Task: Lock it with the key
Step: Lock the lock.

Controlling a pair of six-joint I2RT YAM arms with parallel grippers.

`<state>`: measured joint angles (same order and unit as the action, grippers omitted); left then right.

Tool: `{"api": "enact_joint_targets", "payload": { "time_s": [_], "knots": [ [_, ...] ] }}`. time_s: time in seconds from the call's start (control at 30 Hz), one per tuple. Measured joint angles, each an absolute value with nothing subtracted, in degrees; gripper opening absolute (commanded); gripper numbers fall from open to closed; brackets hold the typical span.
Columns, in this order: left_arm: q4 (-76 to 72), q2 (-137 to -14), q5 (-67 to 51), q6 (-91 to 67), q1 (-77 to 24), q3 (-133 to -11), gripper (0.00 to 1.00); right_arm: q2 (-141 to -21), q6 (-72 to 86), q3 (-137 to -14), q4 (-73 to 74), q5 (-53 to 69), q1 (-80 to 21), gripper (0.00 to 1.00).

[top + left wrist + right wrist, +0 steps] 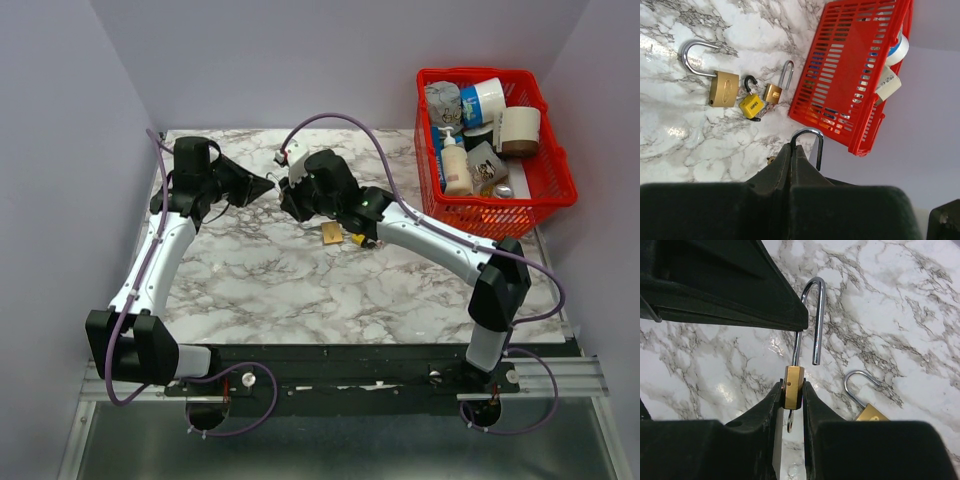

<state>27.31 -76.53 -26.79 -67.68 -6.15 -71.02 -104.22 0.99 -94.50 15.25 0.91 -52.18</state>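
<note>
A small brass padlock (792, 386) hangs in the air between both grippers, its silver shackle (815, 315) swung open. A key (790, 424) sticks out of the bottom of its body. My left gripper (791, 148) is shut beside one leg of the shackle (812, 134). My right gripper (792, 392) has its jaws pressed against both sides of the brass body, with the key between its fingers. In the top view the two grippers meet over the far middle of the table, left gripper (264, 186) facing right gripper (290, 192).
On the marble table (670, 135) lie a large brass padlock (723, 88), a yellow padlock (751, 106) and a small brass padlock (773, 93), all with open shackles. A red basket (545, 185) holding bottles and tape stands at the far right.
</note>
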Motion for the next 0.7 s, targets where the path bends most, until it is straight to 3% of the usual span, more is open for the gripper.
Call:
{"api": "enact_joint_targets", "payload": {
  "time_s": [0.03,0.1,0.13,0.17,0.43,0.6,0.7],
  "knots": [
    [26.94,-76.4,-26.89,-67.81,-6.11,-70.61,0.48,-104.22,0.99,-94.5,15.4,0.91,-52.18,0.01],
    [26.61,-76.16,-27.07,-68.03,-6.07,-69.84,0.69,-104.2,0.62,-94.5,15.53,1.1,-52.18,0.01],
    [26.5,-76.05,-27.24,-68.34,-6.07,-69.56,0.93,-104.2,0.32,-94.5,15.51,1.39,-52.18,0.01],
    [26.37,-75.94,-27.31,-68.58,-5.96,-69.23,0.99,-104.09,0.01,-94.5,15.55,1.74,-52.18,0.01],
    [30.09,-72.1,-29.67,-55.42,0.86,-69.6,0.99,-94.87,-1.21,-88.53,17.12,12.6,-50.43,0.01],
    [28.58,-65.49,-39.79,-34.02,8.23,-69.58,0.98,-84.9,-5.3,-82.52,19.51,22.96,-47.29,0.01],
    [29.8,-61.69,-49.1,-18.11,8.23,-69.38,0.93,-80.53,-9.41,-80.77,22.46,28.77,-45.71,0.01]
  ]
}}
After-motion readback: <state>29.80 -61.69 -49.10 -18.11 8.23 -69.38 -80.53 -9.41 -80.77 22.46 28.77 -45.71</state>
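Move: Between the right fingers, at the hand point, sits the small lock's body, its key end poking out. From the left hand, shut on the raised shackle, that body lies about 4 cm below, 2 cm back and 3 cm to the right. The big brass padlock lies on the table some 20 cm below the right hand, 10 cm right and 3 cm ahead; the yellow padlock is about 8 cm farther right and 1 cm nearer the base. Opening wide from its pinch on the shackle, the left hand lets go, slips left off the lock, then draws back and up, rolling some 50 degrees about its own fingers. The right hand keeps its grip on the lock body and, once the left has let go, carries it back about 10 cm, rightward and up somewhat less, turning some 25 degrees counter-clockwise. ##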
